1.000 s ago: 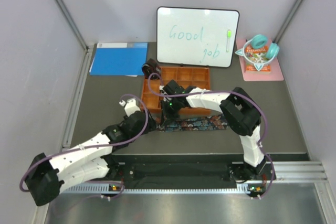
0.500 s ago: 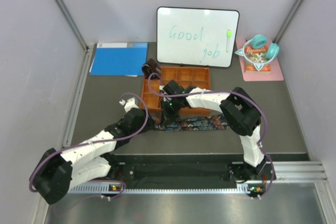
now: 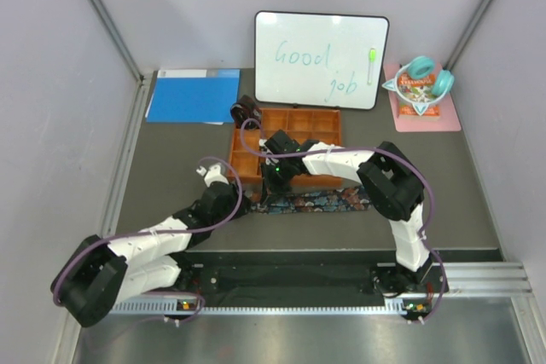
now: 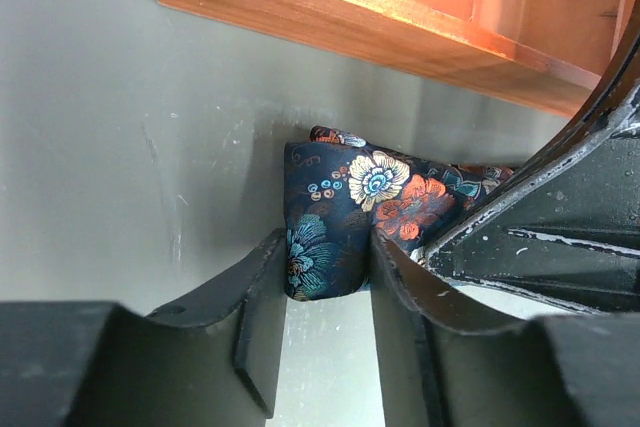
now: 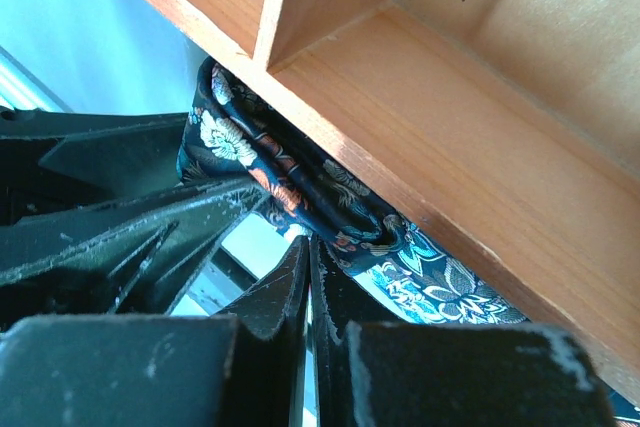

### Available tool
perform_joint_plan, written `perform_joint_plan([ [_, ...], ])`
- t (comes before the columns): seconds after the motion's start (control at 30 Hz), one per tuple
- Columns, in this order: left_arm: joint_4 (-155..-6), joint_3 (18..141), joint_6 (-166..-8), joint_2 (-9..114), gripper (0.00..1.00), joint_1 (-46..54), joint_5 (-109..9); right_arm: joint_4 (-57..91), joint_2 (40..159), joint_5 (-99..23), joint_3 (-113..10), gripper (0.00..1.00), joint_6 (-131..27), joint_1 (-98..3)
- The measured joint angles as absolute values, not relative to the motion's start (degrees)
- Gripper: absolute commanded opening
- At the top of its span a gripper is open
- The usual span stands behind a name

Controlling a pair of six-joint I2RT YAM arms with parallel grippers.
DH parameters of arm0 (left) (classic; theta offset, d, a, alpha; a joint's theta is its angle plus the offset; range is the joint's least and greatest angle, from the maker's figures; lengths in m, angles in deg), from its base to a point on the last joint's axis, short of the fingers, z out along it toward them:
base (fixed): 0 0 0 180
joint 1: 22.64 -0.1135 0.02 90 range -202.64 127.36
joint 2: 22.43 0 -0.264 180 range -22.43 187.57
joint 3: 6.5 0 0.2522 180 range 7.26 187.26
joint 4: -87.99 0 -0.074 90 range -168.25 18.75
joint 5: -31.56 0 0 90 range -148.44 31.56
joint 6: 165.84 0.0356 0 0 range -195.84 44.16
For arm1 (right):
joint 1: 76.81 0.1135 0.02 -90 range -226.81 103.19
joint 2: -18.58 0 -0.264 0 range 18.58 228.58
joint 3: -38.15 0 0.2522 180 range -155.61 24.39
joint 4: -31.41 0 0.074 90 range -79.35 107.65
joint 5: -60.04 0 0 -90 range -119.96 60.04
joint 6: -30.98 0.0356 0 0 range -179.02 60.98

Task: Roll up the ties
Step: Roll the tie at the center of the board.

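The navy floral tie (image 3: 324,200) lies as a strip along the front of the orange tray (image 3: 328,117). Its left end is folded into a thick wad (image 4: 380,182). My left gripper (image 4: 325,252) (image 3: 246,202) is closing on that wad, one finger pressing each side. My right gripper (image 5: 308,245) (image 3: 277,183) is shut, its tips against the tie's fold (image 5: 290,172) just under the tray's front wall (image 5: 400,162); I see no cloth between its fingers. A dark brown-maroon tie (image 3: 246,112) sits coiled at the tray's back left corner.
A whiteboard (image 3: 321,59) leans behind the tray. A blue folder (image 3: 193,95) lies at the back left, and a pink mat with teal headphones (image 3: 420,83) at the back right. The tray wall (image 4: 330,17) stands close beyond the left fingers. The two grippers nearly touch.
My left gripper's jaws have closed in onto the tie's folded end, and the left arm has shifted slightly. The right arm has not moved.
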State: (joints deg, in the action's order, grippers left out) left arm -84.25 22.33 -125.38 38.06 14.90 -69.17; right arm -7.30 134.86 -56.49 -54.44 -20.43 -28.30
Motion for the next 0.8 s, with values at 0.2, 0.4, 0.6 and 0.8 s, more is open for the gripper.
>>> perform_joint_plan([
  [0.2, -85.87, 21.56, -124.44, 37.77, 0.28, 14.9, -69.19, -7.28, 134.86, -56.66, -54.51, 0.0, -20.43, -28.3],
  [0.4, -82.7, 23.88, -123.41, 38.58, 0.2, 15.07, -69.27, -7.69, 134.91, -56.64, -55.14, 0.0, -20.43, -28.3],
  [0.6, -71.35, 28.86, -123.45, 36.42, 0.19, 18.81, -76.09, -8.59, 135.56, -56.64, -57.19, 0.0, -20.41, -28.3],
  [0.8, -59.42, 34.83, -124.68, 34.52, 0.18, 24.67, -85.71, -9.46, 137.16, -56.88, -61.5, 0.0, -20.3, -27.8],
])
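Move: Just ahead of the left hand, about 2 cm out and 1 cm below, lies the tie's rolled end, its near edge already between the open fingers. The wooden tray's middle is some 15 cm ahead and 10 cm to the right, and the flat strip of tie centres about 18 cm to the right, roughly level fore and aft. From the shut right hand the rolled end is about 4 cm left, 1 cm ahead and 1 cm below. Closing on the near edge of the tie's rolled end, the left fingers pinch it while the hand stays in place, then lift it nearly 4 cm, easing slightly left and tilting some 15 degrees, left side up. The right hand, still shut, starts at the tie just right of the roll, then shifts about 2 cm left, 2 cm up and a little forward, towards the rolled end. ##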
